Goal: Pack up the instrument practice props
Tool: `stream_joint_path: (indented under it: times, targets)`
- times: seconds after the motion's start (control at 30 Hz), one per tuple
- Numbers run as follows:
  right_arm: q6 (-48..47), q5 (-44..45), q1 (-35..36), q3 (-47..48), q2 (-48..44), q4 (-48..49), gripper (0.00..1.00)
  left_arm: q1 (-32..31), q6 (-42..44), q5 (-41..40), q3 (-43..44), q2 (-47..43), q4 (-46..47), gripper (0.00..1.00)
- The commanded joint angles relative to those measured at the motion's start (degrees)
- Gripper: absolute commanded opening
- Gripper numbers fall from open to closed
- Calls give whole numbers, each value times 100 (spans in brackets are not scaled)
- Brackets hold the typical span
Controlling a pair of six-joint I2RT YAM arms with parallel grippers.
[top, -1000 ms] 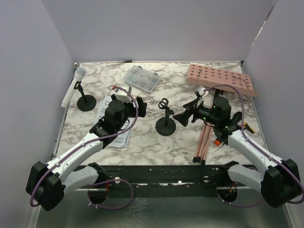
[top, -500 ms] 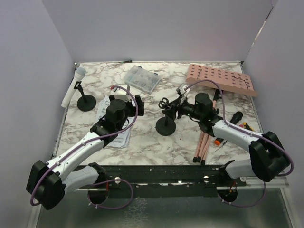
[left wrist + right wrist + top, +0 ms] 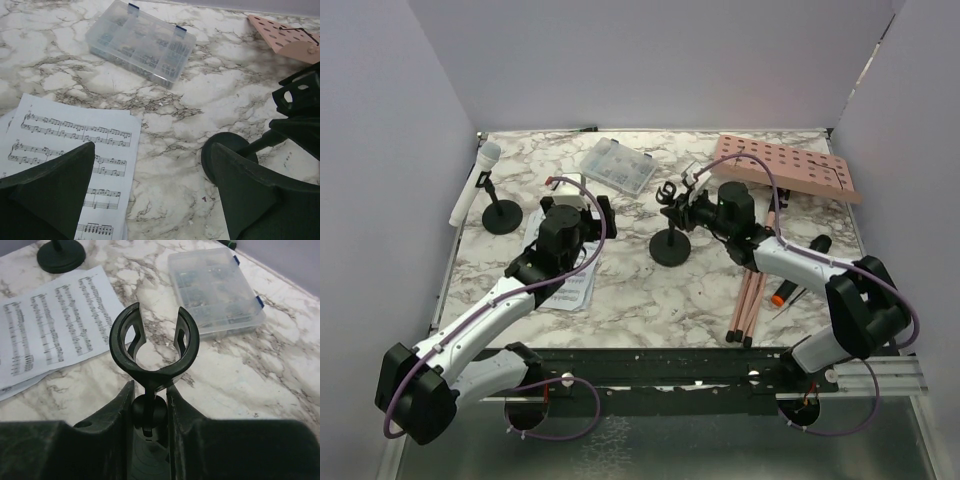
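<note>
My right gripper (image 3: pixel 677 207) is shut on the neck of the middle black mic holder (image 3: pixel 670 248), just under its empty clip (image 3: pixel 154 342). My right fingers (image 3: pixel 192 440) press the stem from both sides. My left gripper (image 3: pixel 592 215) is open and empty, low over the right edge of the white sheet-music pages (image 3: pixel 75 145). That holder's round base (image 3: pixel 227 150) is by my left gripper's right finger. The white microphone (image 3: pixel 475 180) sits in the second holder (image 3: pixel 501 216) at far left. The pink perforated board (image 3: pixel 785 165) lies far right, its pink legs (image 3: pixel 752 295) in front of it. A black microphone (image 3: pixel 817 244) lies beside them.
A clear plastic compartment box (image 3: pixel 618 165) lies at the back centre and shows in the left wrist view (image 3: pixel 142 42). A small orange-tipped item (image 3: pixel 777 298) lies by the legs. Walls enclose the table on three sides.
My right gripper swung left from over the pink legs to the middle mic holder and closed on its neck. The holder's base shifted slightly away. My left arm barely moved.
</note>
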Motion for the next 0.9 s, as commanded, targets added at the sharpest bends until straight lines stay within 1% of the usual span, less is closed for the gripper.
stream_joint_path:
  times: [0.0,0.2,0.33,0.6,0.67,0.73,0.77,0.83,0.87]
  targets:
    - [-251,628,-260,587,429,318,0,122,243,-231,252,-128,-244,99]
    - [-79,621,-883,1284,1199,350,0,337,340,-308,324,-219,-491,99]
    - [20,464,-1197,1707,1660,386,0,496,353,-326,305,-302,-549,99]
    - [-13,488,-1273,2514,2323,297,1,669,351,-309,357,-302,-611,99]
    - [-21,531,-1278,2635,2428,315,3,696,367,-302,396,-288,-638,99]
    - [-30,540,-1278,2752,2498,297,8,725,367,-301,429,-261,-661,99]
    - [-23,526,-1282,2788,2504,279,13,742,361,-294,435,-245,-665,99]
    - [-21,436,-1283,2823,2472,243,30,774,362,-283,460,-222,-673,99]
    - [-15,394,-1283,2824,2437,209,37,786,359,-282,474,-209,-675,99]
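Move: The right hand already grips the upright mic stand by its neck, base straight below. The clear table spot it goes to lies about 17 cm ahead and 6 cm right, some 16 cm below hand height. The clear plastic box is roughly 28 cm ahead and 16 cm left, the pink music-stand panel about 23 cm ahead and 36 cm right, and the folded tripod legs some 9 cm back and 23 cm right. From the left hand, that clear spot is about 21 cm ahead, 34 cm right and 20 cm down. Sliding the upright mic stand over the marble top, the right hand keeps its pinch on the neck and goes forward about 17 cm and right some 6 cm into the gap between plastic box and pink panel, staying level, turning roughly 15 degrees clockwise and easing to a near stop. The empty, open left hand draws about 5 cm left, away from the stand, above the sheet music. ##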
